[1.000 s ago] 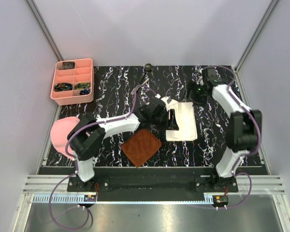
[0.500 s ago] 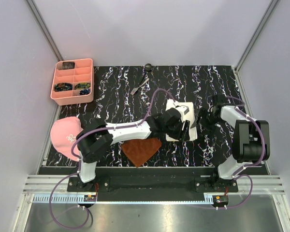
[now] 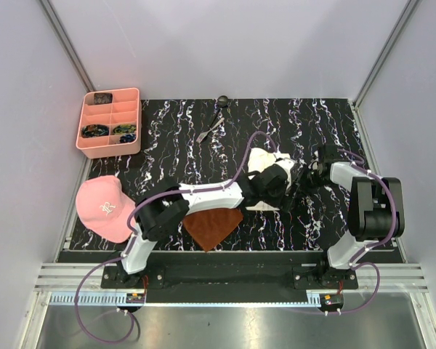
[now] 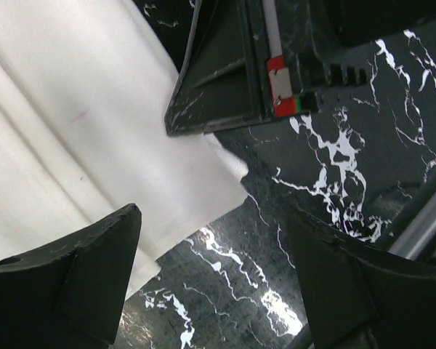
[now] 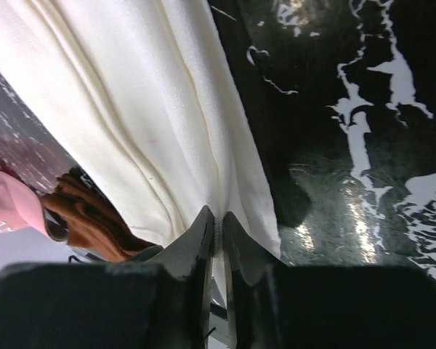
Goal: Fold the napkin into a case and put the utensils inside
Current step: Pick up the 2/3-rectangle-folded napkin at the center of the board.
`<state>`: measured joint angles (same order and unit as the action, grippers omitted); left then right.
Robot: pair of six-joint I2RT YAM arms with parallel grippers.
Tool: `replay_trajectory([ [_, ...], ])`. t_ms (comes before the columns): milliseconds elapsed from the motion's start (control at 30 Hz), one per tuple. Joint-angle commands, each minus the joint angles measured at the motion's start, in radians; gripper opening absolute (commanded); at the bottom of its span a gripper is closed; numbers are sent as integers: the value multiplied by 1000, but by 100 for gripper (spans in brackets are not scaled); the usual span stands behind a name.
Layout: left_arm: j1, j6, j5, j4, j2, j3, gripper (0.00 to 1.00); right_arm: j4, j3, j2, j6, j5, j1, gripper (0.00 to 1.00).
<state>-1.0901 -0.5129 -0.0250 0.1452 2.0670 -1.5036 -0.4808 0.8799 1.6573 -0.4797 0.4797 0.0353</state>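
Observation:
The cream-white napkin (image 3: 261, 158) lies folded right of centre, largely hidden beneath my left arm. My right gripper (image 3: 304, 182) is shut on the napkin's right-hand edge; its wrist view shows the cloth (image 5: 145, 109) pinched and gathered between the jaws (image 5: 216, 227). My left gripper (image 3: 286, 190) hovers open over the napkin's corner (image 4: 94, 131), with some cloth and bare table between its fingers (image 4: 218, 273). The dark spoon (image 3: 221, 102) and the grey fork (image 3: 208, 134) lie at the back of the table, far from both grippers.
A brown textured mat (image 3: 212, 225) sits near the front edge, partly under the left arm. A pink cap (image 3: 102, 207) lies at the left, and a pink compartment tray (image 3: 109, 122) stands at the back left. Grey walls close in both sides.
My left gripper slid right across the napkin to its right corner and opened wider. My right gripper came down from the back and shut on the napkin's right edge.

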Motion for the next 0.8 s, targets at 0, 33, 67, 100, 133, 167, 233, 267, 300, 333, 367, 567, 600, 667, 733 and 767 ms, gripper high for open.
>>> replay_trajectory([
  [0,-27,43,-96,8,21,-72,84,42,-12,-56,-66,83,-3,13],
  [33,-28,43,-96,7,25,-73,84,42,-13,-63,-74,91,-3,14],
  [67,-28,43,-96,8,30,-81,84,42,-16,-77,-77,97,-3,14],
  [100,-28,37,-102,13,38,-86,84,42,-19,-83,-85,99,-3,13],
  [133,-28,37,-105,19,45,-107,84,42,-22,-94,-88,102,-3,13],
  [167,-27,37,-105,34,54,-121,84,42,-27,-99,-92,105,-3,13],
  [233,-28,27,-110,47,76,-150,84,42,-30,-105,-97,112,-3,13],
  [267,-28,24,-115,59,82,-159,82,42,-32,-105,-100,120,-3,13],
  [300,-28,19,-115,66,99,-168,81,42,-33,-106,-99,126,-3,13],
  [333,-27,16,-124,76,107,-188,79,42,-33,-111,-100,128,-3,14],
  [367,-27,13,-130,97,119,-196,72,42,-35,-113,-102,128,-3,14],
  [567,-10,7,-141,116,105,-182,34,25,-6,-114,-65,100,17,25],
  [600,-7,7,-139,117,99,-178,26,22,-1,-113,-62,99,24,29],
  [667,1,4,-132,117,88,-168,17,24,11,-102,-56,86,50,42],
  [733,7,-4,-109,119,84,-164,11,22,25,-87,-46,88,67,53],
  [767,9,-7,-102,119,78,-161,11,24,30,-79,-39,88,74,65],
])
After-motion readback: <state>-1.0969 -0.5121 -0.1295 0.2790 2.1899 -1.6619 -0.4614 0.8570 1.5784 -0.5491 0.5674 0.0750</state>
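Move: The left gripper, open, hangs over the near right corner of the folded napkin: that corner is about 5 cm below, 1 cm ahead and 1 cm to the right. The napkin's middle lies some 7 cm ahead and 4 cm left, the brown cloth's middle about 5 cm back and 21 cm left, all roughly 6 cm below. The right gripper is already shut on the napkin's right edge; from it the corner is about 4 cm back, level sideways, 1 cm below. With the right gripper keeping its pinch, raise the napkin's right edge about 2.5 cm. Meanwhile ease the left gripper slightly right, then sink it about 2.5 cm and a little forward onto the lifted corner, closing its fingers to pinch the cloth beside the right fingers. Once they are closing, open the right fingers about halfway and let go of the edge, drifting slightly back to the right. ##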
